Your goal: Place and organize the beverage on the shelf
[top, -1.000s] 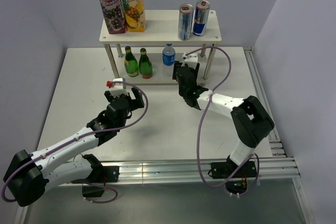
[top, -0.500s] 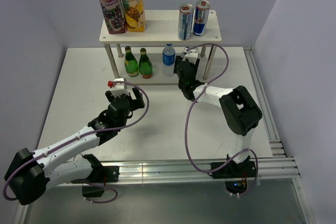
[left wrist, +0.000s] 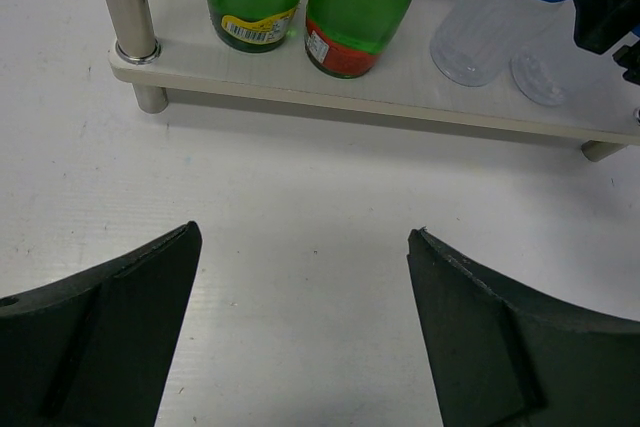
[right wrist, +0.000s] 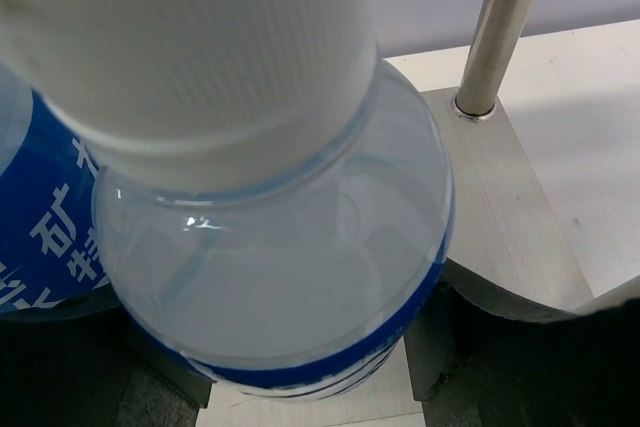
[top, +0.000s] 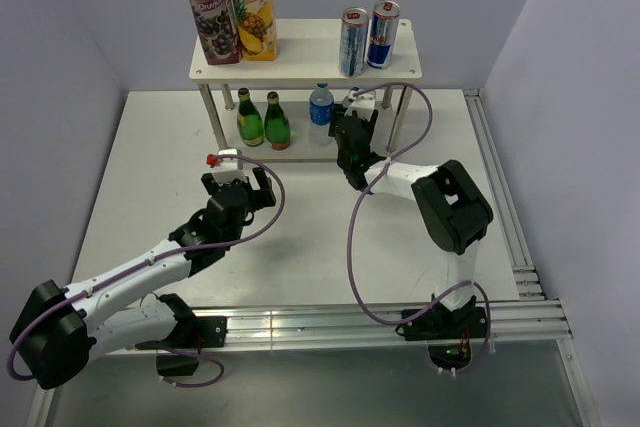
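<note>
The white two-tier shelf (top: 300,52) stands at the back. Its lower board (left wrist: 400,107) holds two green bottles (top: 249,119) (top: 276,123) and a water bottle (top: 321,107). My right gripper (top: 352,142) reaches in under the top board beside that bottle. In the right wrist view it (right wrist: 300,367) is opening around a second water bottle (right wrist: 270,247) with a white cap and blue label, standing upright on the lower board (right wrist: 510,217) near a post (right wrist: 505,27). My left gripper (top: 238,179) is open and empty over the table, in front of the shelf (left wrist: 300,247).
Two juice cartons (top: 210,7) (top: 252,2) stand on the top board at left and two cans (top: 353,42) (top: 383,34) at right. The right arm's purple cable (top: 420,122) loops past the shelf's right front post. Walls close in at the back and sides.
My right gripper has moved forward, in under the shelf's top board, with the water bottle. The left arm has barely moved.
</note>
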Motion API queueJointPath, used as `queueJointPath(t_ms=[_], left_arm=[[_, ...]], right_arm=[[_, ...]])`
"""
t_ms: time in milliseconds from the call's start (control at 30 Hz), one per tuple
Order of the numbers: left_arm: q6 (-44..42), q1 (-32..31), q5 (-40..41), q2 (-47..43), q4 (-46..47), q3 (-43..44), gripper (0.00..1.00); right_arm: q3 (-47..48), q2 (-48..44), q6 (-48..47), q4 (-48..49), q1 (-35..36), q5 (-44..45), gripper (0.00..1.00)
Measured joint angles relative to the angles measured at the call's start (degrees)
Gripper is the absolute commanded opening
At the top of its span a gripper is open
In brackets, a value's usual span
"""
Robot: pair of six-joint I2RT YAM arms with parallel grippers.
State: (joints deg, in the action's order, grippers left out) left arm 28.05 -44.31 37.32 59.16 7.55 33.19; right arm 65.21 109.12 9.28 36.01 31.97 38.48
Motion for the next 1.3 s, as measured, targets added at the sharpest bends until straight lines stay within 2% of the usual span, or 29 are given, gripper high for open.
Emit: queueJointPath(t_ms=[33, 67, 100, 133, 333, 600, 767, 867, 1100, 1200, 1300], left_arm=[[0.0, 0.0, 0.0, 0.0, 0.02, 0.0, 0.91], [0.0, 0.0, 0.0, 0.0, 0.0, 0.0, 0.91], [0.0, 0.0, 0.0, 0.0, 0.0, 0.0, 0.91], [0.0, 0.0, 0.0, 0.0, 0.0, 0.0, 0.9], [0.0, 0.0, 0.0, -0.07, 0.0, 0.0, 0.9], [0.0, 0.0, 0.0, -0.2, 0.0, 0.0, 0.9], [-0.02, 0.0, 0.02, -0.22, -0.02, 0.0, 0.9], [0.0, 0.0, 0.0, -0.22, -0.07, 0.0, 0.9], [0.02, 0.0, 0.0, -1.51, -0.13, 0.0, 0.89], [0.31, 0.0, -0.02, -2.21, -1.2, 0.22, 0.88], [2.84, -0.02, 0.04, -2.29, -7.15, 2.97, 0.86]], right_arm=[[-0.02, 0.0, 0.0, 0.02, 0.0, 0.04, 0.7], [-0.09, 0.0, 0.02, 0.09, 0.0, 0.09, 0.87], [-0.11, 0.0, 0.2, 0.17, 0.0, 0.13, 0.89], [-0.15, -0.02, -0.11, 0.63, 0.0, 0.48, 0.99], [-2.73, -4.42, -0.17, 3.23, -0.02, 1.57, 1.0], [-10.64, -13.42, 0.52, 3.41, 1.66, 3.54, 1.0], [-16.63, -21.66, 2.03, 1.53, 6.78, 6.8, 1.0], [-19.93, -26.97, 2.27, -0.17, 12.74, 9.14, 1.0], [-22.1, -38.12, 5.75, -12.13, 26.99, 14.93, 0.99], [-21.97, -45.81, 8.83, -21.18, 31.85, 16.39, 0.99], [-17.38, -52.5, 11.89, -34.56, 34.62, 16.02, 1.0]])
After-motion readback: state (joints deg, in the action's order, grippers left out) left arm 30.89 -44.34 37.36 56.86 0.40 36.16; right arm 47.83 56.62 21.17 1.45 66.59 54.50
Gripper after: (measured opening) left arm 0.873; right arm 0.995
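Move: On the shelf's lower board, the water bottle stands between the right hand's fingers, its middle practically at the hand point. The other water bottle is level with it, about 6 cm to the left; the nearer green bottle is level too, some 17 cm to the left. The right front post stands roughly 10 cm to the right and 4 cm back. From the left hand, the held bottle is about 20 cm ahead, 25 cm to the right and 2 cm lower. Opening its fingers wide, the right hand lets go of the water bottle, first rising about 4 cm while easing back, then pulling out of the shelf ever faster. By the end it is some 26 cm back towards its base and 13 cm higher, having drifted slightly right and then left, with the wrist turning about 20 degrees counter-clockwise. ##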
